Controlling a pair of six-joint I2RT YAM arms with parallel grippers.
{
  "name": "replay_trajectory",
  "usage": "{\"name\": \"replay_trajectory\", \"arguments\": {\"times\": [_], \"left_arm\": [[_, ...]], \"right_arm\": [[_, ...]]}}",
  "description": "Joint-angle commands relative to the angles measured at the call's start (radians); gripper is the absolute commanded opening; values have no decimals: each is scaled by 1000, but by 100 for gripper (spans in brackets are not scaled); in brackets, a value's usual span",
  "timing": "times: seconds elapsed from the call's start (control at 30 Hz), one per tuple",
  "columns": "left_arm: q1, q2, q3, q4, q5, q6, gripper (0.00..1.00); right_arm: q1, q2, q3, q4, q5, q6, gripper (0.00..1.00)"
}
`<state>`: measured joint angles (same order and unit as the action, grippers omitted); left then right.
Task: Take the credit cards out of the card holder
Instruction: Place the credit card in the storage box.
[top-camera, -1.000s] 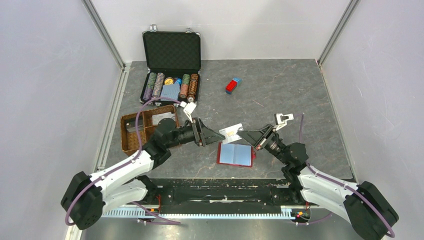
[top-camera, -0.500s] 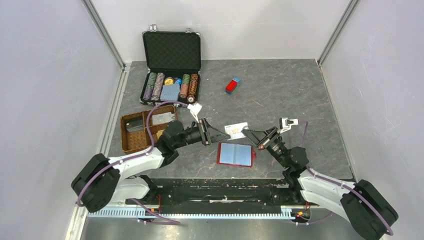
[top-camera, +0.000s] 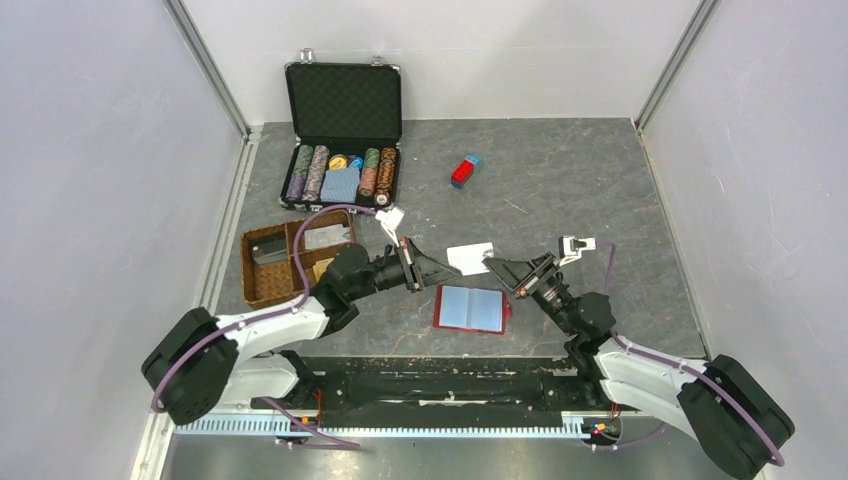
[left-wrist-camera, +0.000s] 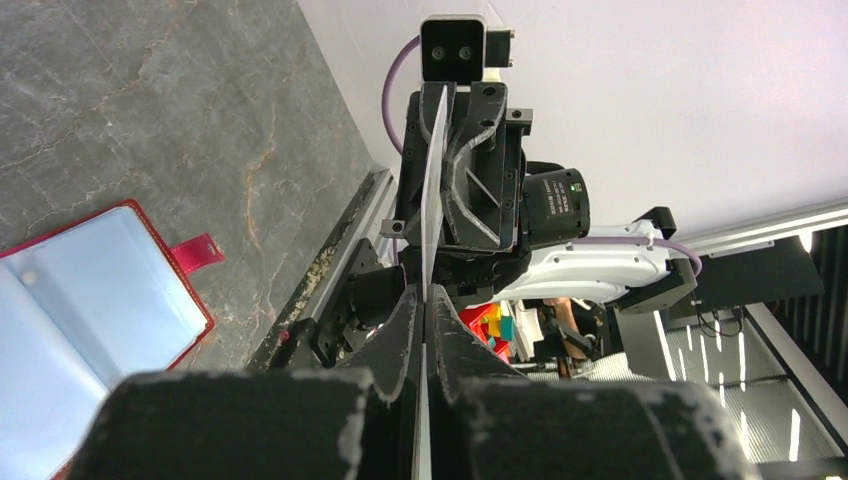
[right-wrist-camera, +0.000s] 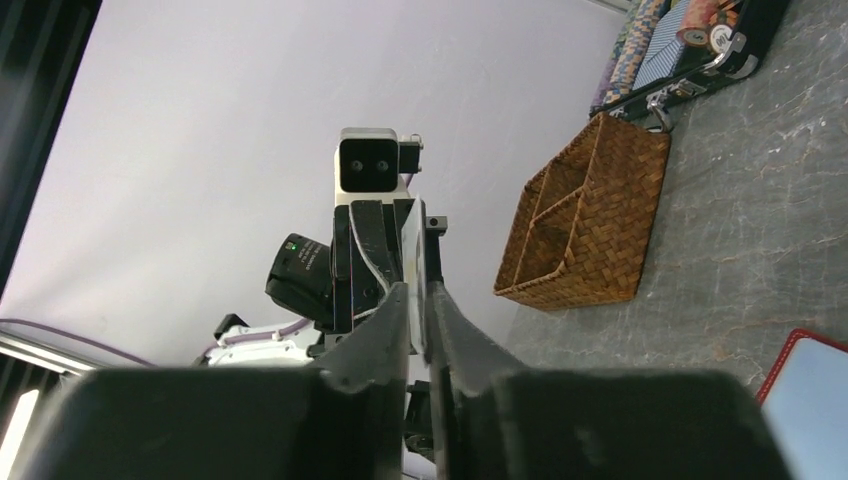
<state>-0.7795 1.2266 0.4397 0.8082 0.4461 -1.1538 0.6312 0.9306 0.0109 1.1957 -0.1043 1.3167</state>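
The dark red card holder (top-camera: 470, 309) lies open on the table between the arms, its pale blue slots facing up; it also shows in the left wrist view (left-wrist-camera: 90, 290) and the right wrist view (right-wrist-camera: 815, 400). Above and behind it a white credit card (top-camera: 470, 257) hangs in the air between both grippers. My left gripper (top-camera: 447, 268) is shut on the card's left edge, and the card (left-wrist-camera: 432, 200) runs edge-on from between its jaws (left-wrist-camera: 424, 295). My right gripper (top-camera: 490, 264) is opening at the opposite edge, its jaws (right-wrist-camera: 418, 290) slightly apart on either side of the thin card (right-wrist-camera: 412, 225).
An open black case of poker chips (top-camera: 342, 150) stands at the back left. A brown wicker basket (top-camera: 290, 262) sits left of my left arm and also shows in the right wrist view (right-wrist-camera: 585, 220). A small red-and-blue block (top-camera: 465, 170) lies at the back centre.
My left arm reached right to the card and its gripper went from open to shut on the card's left edge. The right gripper kept the card in nearly the same place.
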Motion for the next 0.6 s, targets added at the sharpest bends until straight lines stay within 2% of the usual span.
{"name": "replay_trajectory", "arguments": {"times": [0.0,0.13,0.23,0.37,0.43,0.5,0.57], "left_arm": [[11,-109,17,-142,-92,103,2],[63,-196,32,-288,-95,144,2],[136,-246,82,-471,-34,217,2],[288,-318,121,-658,43,289,2],[362,-344,167,-788,60,345,2],[413,-352,229,-940,47,429,2],[465,-339,297,-1078,28,501,2]], "right_arm": [[-4,-25,-86,21,0,-40,20],[-4,-83,-45,-85,-25,-134,44],[-4,-135,24,-223,-53,-247,59],[-4,-187,113,-425,-91,-390,78],[-3,-204,143,-505,-101,-440,91],[-5,-219,159,-556,-104,-476,98],[-4,-234,162,-587,-103,-500,98]]}}
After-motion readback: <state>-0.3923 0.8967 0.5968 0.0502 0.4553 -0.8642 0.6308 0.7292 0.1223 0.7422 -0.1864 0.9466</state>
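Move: The left hand has the white card by its left end; the storage box lies some 33 cm to its left, 2 cm ahead and 16 cm below. The chip case stands about 20 cm ahead and 25 cm left, the open card holder 10 cm back and 5 cm right, both lower. From the right hand, still at the card's other end, the storage box is about 39 cm left, level ahead, 16 cm below. Right fingers open off the card; the left, still pinching it, swings about 12 cm left and 7 forward, boxward. ##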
